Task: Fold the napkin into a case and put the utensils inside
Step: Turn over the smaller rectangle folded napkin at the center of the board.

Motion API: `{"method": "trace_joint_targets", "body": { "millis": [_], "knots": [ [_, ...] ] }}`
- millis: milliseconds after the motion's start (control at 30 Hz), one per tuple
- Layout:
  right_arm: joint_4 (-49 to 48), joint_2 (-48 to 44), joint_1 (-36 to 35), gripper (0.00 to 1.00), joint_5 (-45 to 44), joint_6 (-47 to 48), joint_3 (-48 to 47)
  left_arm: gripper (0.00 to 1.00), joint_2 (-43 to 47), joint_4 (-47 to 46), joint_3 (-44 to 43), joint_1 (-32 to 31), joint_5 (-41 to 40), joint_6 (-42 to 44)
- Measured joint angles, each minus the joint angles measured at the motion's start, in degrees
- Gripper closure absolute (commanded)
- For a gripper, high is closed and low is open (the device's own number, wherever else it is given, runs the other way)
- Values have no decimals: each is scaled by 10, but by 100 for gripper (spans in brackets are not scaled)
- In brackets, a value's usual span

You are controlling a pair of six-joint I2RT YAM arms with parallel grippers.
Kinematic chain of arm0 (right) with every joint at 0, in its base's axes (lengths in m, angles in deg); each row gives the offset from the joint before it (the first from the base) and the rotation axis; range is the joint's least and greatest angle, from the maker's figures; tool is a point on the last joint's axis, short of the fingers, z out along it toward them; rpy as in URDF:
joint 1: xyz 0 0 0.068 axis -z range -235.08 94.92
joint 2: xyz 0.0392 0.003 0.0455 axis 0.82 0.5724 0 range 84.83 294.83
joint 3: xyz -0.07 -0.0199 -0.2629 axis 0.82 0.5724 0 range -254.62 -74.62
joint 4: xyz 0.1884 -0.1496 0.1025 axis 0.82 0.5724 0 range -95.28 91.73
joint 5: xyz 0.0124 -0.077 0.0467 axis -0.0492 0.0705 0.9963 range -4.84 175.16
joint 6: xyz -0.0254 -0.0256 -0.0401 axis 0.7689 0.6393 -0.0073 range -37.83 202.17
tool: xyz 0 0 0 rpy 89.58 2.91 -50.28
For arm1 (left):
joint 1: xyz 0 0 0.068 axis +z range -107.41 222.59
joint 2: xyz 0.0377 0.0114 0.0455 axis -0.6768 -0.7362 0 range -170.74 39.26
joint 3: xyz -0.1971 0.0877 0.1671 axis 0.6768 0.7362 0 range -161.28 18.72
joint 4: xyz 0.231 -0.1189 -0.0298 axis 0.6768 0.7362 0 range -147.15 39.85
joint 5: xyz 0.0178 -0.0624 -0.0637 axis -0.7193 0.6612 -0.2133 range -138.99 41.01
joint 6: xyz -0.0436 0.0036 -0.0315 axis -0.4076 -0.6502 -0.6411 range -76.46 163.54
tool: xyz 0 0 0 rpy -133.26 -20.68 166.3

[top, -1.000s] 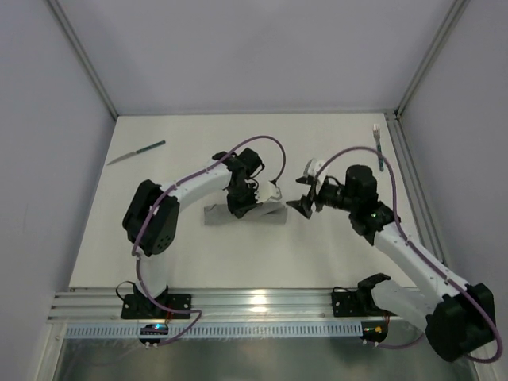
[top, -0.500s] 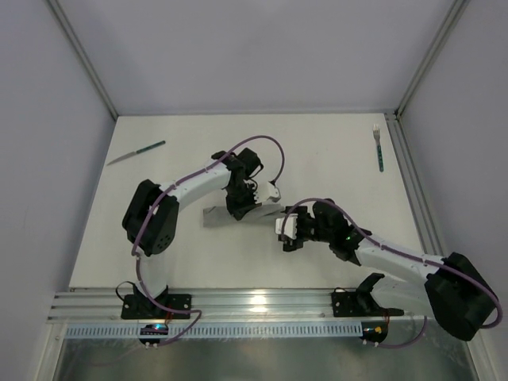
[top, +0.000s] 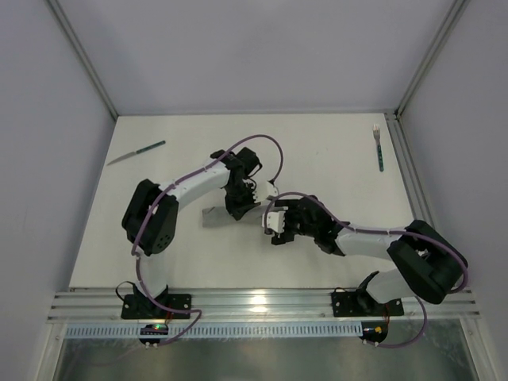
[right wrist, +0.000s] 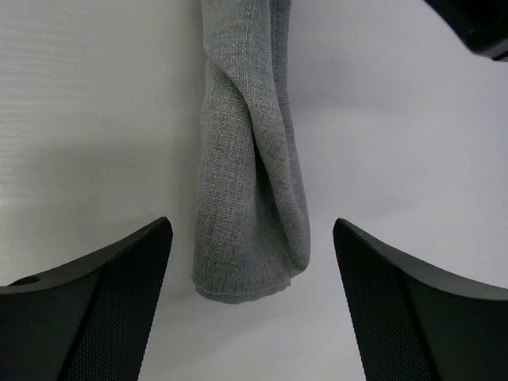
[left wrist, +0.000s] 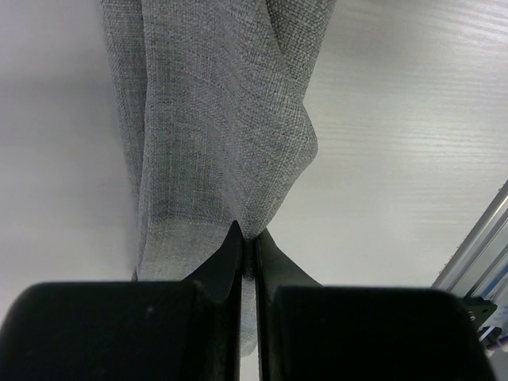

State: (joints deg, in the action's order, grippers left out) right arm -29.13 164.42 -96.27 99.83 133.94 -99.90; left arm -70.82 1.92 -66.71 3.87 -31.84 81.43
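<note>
The grey napkin [top: 215, 216] lies folded into a narrow strip at the middle of the table, mostly under the two arms. In the left wrist view my left gripper [left wrist: 248, 238] is shut on a raised fold of the napkin [left wrist: 214, 119]. My right gripper [right wrist: 252, 225] is open wide and low over the table, its fingers [right wrist: 119, 278] on either side of the strip's rounded end [right wrist: 250, 198] without touching it. From above, the left gripper [top: 252, 204] and right gripper [top: 270, 228] sit close together. The knife [top: 136, 152] lies far left, the fork [top: 379, 147] far right.
A metal rail [top: 254, 305] runs along the near table edge, and grey walls enclose the table on three sides. An upright frame post [top: 413, 159] borders the right edge next to the fork.
My right arm has swung in from the right and dropped low to the napkin's right end, its jaws spread wide. The left gripper keeps its hold, unmoved.
</note>
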Motion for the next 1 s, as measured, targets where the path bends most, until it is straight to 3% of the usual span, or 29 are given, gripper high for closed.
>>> {"method": "trace_joint_targets", "body": {
  "millis": [33,67,200,300,600,867,1000],
  "knots": [
    [3,6,-2,18,-1,5,-7,100,0,0,0,2,1,1],
    [7,15,-4,29,-3,11,-16,100,0,1,0,4,0,1],
    [28,29,-5,56,-11,33,-34,100,0,4,-1,7,6,2],
    [42,31,-5,71,-16,44,-38,100,0,7,-1,8,14,3],
    [128,23,-7,87,-8,47,-73,100,0,23,-7,19,42,7],
    [349,-9,-7,97,83,-44,-229,100,0,108,-37,48,85,51],
    [404,-12,-7,97,139,-100,-242,91,0,144,-37,54,105,84]
  ]
}}
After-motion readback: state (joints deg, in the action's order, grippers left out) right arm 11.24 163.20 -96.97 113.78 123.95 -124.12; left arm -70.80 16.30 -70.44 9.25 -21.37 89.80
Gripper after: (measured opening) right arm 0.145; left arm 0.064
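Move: The napkin's right end lies practically between the right hand's open fingers, about 1 cm ahead of the hand point and 1 cm below it, on no clear side. From the left hand, which already pinches the folded napkin near its middle, that end is roughly 11 cm to the right, level fore and aft and some 1 cm lower. The napkin's free left end is around 10 cm to the left of the left hand, 1 cm back and 2 cm lower. Easing down about 1 cm, the right hand shuts its wide-open fingers on the napkin's right end, then lifts quickly some 7 cm while swinging back and left, its fingers tipping some 25 degrees more steeply down. The left hand keeps its pinch near the middle and, late on, goes up, back and left about 2.5 cm each way. ##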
